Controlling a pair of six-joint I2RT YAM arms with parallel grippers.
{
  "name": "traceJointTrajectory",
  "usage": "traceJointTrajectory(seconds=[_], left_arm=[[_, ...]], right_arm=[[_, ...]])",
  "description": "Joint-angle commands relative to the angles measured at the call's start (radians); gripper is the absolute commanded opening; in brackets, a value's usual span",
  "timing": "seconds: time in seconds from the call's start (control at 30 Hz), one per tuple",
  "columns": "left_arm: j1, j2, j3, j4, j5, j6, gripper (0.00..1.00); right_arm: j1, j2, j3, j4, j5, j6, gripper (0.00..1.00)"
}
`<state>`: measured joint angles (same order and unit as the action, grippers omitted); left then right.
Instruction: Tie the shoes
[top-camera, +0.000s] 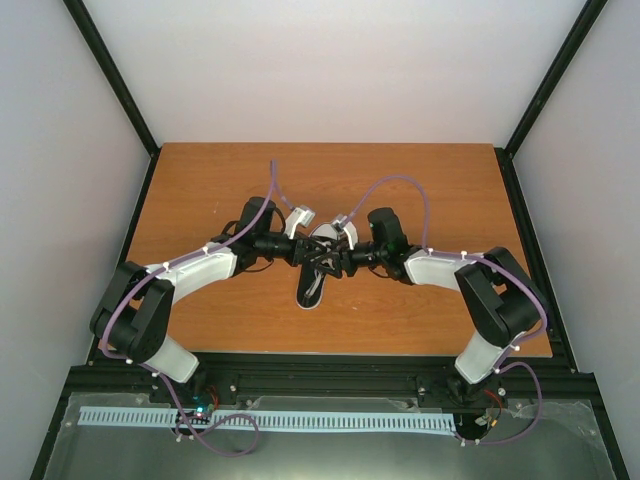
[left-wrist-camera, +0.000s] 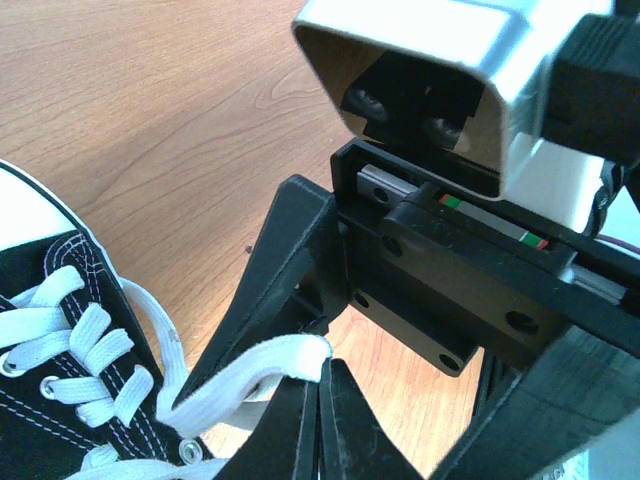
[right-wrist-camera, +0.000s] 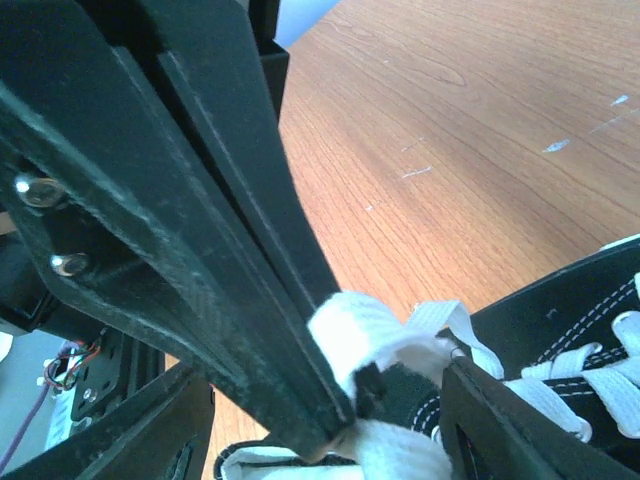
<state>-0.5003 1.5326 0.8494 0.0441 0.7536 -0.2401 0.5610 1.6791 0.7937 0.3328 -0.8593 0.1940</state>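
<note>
The black shoe (top-camera: 311, 292) with a white sole rim lies mid-table, toe toward the far wall. Both grippers meet above its laced top. My left gripper (top-camera: 312, 254) (left-wrist-camera: 321, 400) is shut on a fold of white lace (left-wrist-camera: 270, 365) that curves loosely down to the shoe (left-wrist-camera: 55, 400). My right gripper (top-camera: 336, 257) (right-wrist-camera: 330, 415) stands open. Its fingers (left-wrist-camera: 275, 285) straddle the left gripper's pinched tips. In the right wrist view the lace loop (right-wrist-camera: 365, 330) bulges beside those tips, above the shoe (right-wrist-camera: 585, 310).
The wooden table (top-camera: 200, 180) is bounded by black frame posts and white walls. Purple cables arc over both arms. The right wrist's silver camera housing (left-wrist-camera: 430, 90) hangs close over the left gripper.
</note>
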Motion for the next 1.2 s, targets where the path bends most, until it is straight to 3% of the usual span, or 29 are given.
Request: traceJointTrajectory(seconds=[0.0,0.37,0.77,0.93,1.17], left_arm=[[0.005,-0.011,0.015,-0.004,0.008,-0.002,0.01],[0.008,-0.013,0.015,-0.001,0.012,-0.004,0.01],[0.008,-0.008,0.016,-0.001,0.015,-0.005,0.01],[0.009,-0.017,0.014,-0.008,-0.026,0.0,0.01],[0.011,-0.029,0.015,-0.019,-0.058,0.002,0.01]], right_arm=[[0.007,0.031,-0.01,0.012,0.014,-0.033,0.61],[0.007,0.068,0.006,0.012,0.049,-0.035,0.47],[0.007,0.08,0.004,0.036,0.133,-0.022,0.21],[0.007,0.076,-0.007,0.043,0.15,-0.018,0.03],[0.007,0.013,-0.047,0.005,0.188,-0.038,0.05]])
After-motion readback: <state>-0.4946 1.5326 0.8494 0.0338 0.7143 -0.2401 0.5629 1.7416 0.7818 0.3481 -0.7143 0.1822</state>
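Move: From the right hand, open inside the loop area, the lace strand to pinch lies about 3 cm below, 2 cm farther out and 1 cm to the right. The loop in the shut left fingers is roughly 1 cm ahead and 2 cm above the right hand. The shoe's laced rows sit some 5 cm ahead of it and 6 cm below, straight in line. From the left hand the strand is about 5 cm below, 1 cm ahead and 1 cm to the right. Downward first, then edging forward, the right hand sinks roughly 3.5 cm and goes about 2 cm out beneath the left fingertips, its own tips dipping slightly and swinging a little clockwise. On the way its fingers go from well open to nearly shut on the lace below the left hand's grip. The left hand keeps its pinch on the loop and barely shifts. ##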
